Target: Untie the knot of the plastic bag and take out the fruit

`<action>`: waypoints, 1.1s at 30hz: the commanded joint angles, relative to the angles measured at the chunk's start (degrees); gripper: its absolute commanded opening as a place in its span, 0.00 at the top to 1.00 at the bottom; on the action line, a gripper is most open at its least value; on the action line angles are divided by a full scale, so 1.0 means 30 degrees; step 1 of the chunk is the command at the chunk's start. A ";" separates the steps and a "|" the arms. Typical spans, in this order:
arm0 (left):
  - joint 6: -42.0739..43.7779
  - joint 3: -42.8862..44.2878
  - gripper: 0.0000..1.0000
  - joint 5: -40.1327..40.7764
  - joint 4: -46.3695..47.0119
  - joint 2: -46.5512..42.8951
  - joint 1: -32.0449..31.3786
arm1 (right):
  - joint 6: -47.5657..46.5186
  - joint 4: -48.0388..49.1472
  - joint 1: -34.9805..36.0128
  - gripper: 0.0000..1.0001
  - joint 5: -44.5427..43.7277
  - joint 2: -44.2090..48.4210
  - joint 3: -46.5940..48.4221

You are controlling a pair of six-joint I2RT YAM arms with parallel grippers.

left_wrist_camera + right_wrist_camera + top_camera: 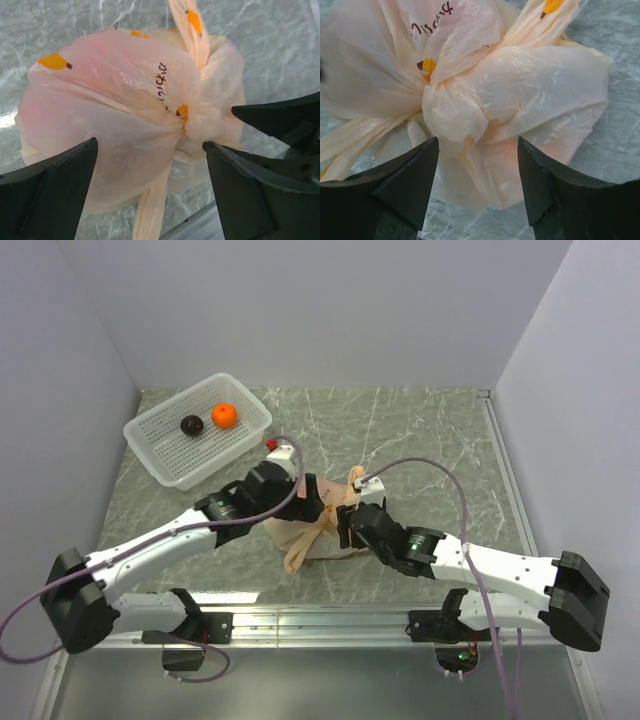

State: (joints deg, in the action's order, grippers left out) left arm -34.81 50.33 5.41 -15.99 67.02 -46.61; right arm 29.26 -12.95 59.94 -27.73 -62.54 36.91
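The peach plastic bag (312, 536) lies tied on the marble table between my two grippers. Its knot (194, 118) is a twisted bunch with one handle end pointing up and another hanging down. In the left wrist view my left gripper (151, 144) is open, hovering just above the bag with the knot near its right fingertip. In the right wrist view the knot (449, 107) sits just beyond my right gripper (478, 142), which is open and pinches no plastic. The fruit is hidden inside the bag (540, 85); only a faint orange tint shows through.
A white mesh basket (160, 450) stands at the back left, holding a dark brown round fruit (191, 425) and an orange tangerine (224, 416). The right gripper's black finger (280, 120) reaches in at the right of the left wrist view. Walls enclose the table.
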 commanded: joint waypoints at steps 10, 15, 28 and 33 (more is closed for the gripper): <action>0.0704 0.1624 0.47 0.4759 -0.1322 0.3937 -0.2276 | 0.0062 0.3291 -0.1319 0.49 0.1361 -0.0569 -0.1110; 0.0558 0.1506 0.99 0.5022 -0.1116 0.3996 -0.2305 | 0.0267 0.3555 -0.1406 0.77 0.1420 -0.0539 -0.1549; -0.1488 -0.1684 0.99 0.5322 0.0671 -0.0892 0.0061 | 0.3898 0.1099 -0.8138 1.00 0.2353 0.5431 -0.5383; -0.3424 -0.4847 1.00 0.2479 0.1488 -0.3642 0.5598 | 0.5157 -0.0836 -1.0545 1.00 0.2212 0.9242 -0.6149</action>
State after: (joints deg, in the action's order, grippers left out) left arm -40.75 40.32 15.68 -12.64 60.10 -37.28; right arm 41.34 -8.95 31.09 -18.55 -39.00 19.42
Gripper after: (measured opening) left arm 0.012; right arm 0.005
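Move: The bag's knot lies about 4 cm to the left hand's right, 2 cm back and some 7 cm below it. From the right hand the knot is about 4 cm left, 1 cm ahead and 3 cm lower. From the right hand, the near strap's end lies roughly 12 cm left, 9 cm back and 6 cm below; the far strap's end, 11 cm ahead, 2 cm right and 5 cm below. The tray is about 26 cm left, 17 cm ahead and 15 cm below the left hand. The bag's plastic beside the knot is pinched from both sides: the left hand sinks some 6 cm, tilting 15 degrees, and shuts; the right eases slightly forward and down and shuts. Keeping their grips, they pull apart, the right about 12 cm rightward, turning clockwise, the left rising about 4 cm and swinging left, then also forward, turning counter-clockwise. ##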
